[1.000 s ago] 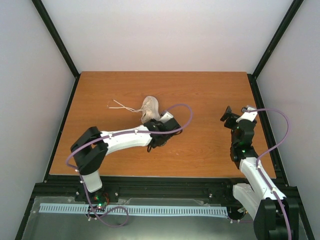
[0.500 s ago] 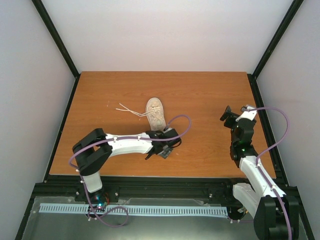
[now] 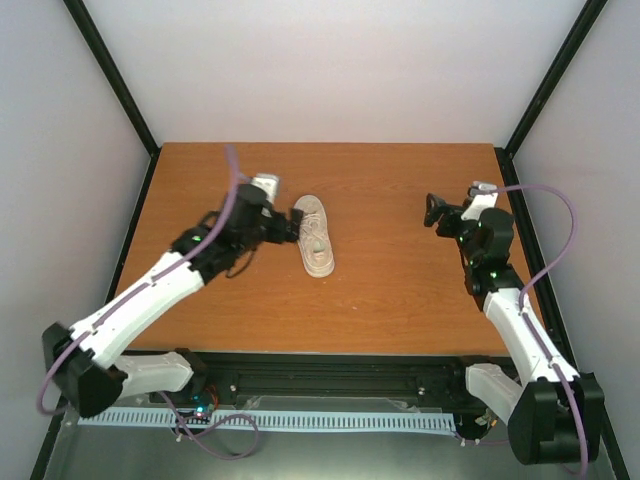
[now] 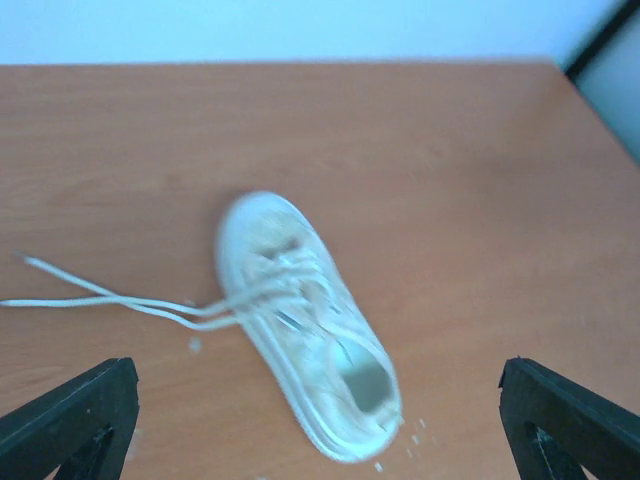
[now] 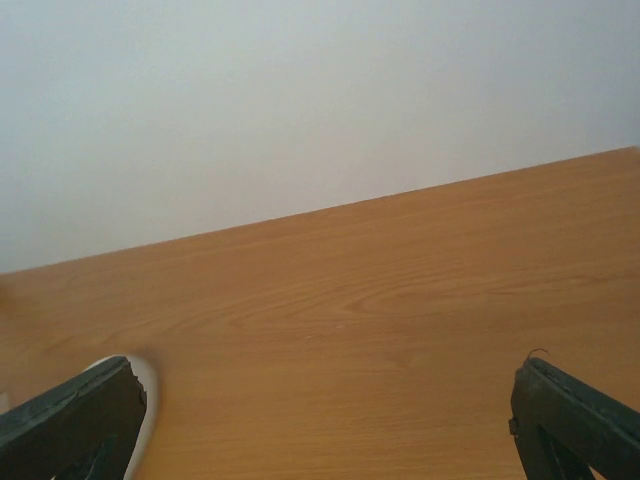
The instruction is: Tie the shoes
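Note:
The cream sneaker [image 3: 316, 238] lies on the wooden table [image 3: 400, 290], toe toward the far side. In the left wrist view it [image 4: 310, 325] sits upright between my fingers, and its two thin white laces [image 4: 110, 300] trail loose and untied to the left. My left gripper [image 3: 290, 228] is open and empty, just left of the shoe; its fingertips [image 4: 80, 415] stand wide apart. My right gripper [image 3: 432, 212] is open and empty, well to the right of the shoe. Only the shoe's pale edge [image 5: 146, 400] shows in the right wrist view.
Black frame posts [image 3: 120, 90] and white walls close in the table on the left, back and right. A purple cable [image 3: 545, 225] loops off the right arm. Small white crumbs [image 4: 415, 435] lie by the shoe's heel.
My left arm has swung from the near side of the shoe round to its left, over where the laces lay. The shoe has shifted slightly nearer. My right gripper has moved a little left.

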Action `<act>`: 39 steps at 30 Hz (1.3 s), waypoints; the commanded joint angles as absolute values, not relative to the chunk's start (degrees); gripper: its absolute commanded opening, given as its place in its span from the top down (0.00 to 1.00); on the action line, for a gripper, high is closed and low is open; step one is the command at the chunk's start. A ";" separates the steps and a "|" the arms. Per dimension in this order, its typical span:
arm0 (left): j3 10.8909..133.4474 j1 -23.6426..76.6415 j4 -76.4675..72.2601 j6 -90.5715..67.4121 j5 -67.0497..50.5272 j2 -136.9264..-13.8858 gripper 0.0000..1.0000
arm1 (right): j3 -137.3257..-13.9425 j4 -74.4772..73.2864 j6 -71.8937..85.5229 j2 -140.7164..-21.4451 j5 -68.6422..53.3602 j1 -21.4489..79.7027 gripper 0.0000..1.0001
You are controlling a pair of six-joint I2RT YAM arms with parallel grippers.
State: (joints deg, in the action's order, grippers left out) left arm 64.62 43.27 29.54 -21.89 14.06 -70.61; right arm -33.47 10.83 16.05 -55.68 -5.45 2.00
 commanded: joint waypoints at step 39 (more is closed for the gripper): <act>64.43 2.01 42.79 -16.08 -0.11 -60.79 0.00 | -71.15 -29.66 28.67 -103.68 -2.82 40.98 0.97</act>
State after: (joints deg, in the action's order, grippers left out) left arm 64.12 2.09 43.35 -17.08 -0.78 -60.82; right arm -75.48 -24.73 23.99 -110.02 -3.62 39.57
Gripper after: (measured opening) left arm 0.995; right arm 0.041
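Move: From my right hand the shoe lies about 31 cm to the left, 3 cm farther out and 20 cm below, on the table with its toe pointing away. From my open left hand the shoe is about 7 cm ahead, 5 cm right and 21 cm below, while the loose lace tips lie roughly 18 cm left, 14 cm ahead and 23 cm below. Those tips sit some 54 cm left of my right hand, 10 cm ahead. My right hand swings some 28 cm left to the shoe, turning about 35 degrees counter-clockwise, then sinks about 18 cm while tipping steeply down, and shuts its fingers on the right rim of the shoe's opening, just behind the laces. Meanwhile my left hand, staying open, clears out of the way about 21 cm left in a shallow arc, up and back down, turning counter-clockwise towards the loose lace tips. ##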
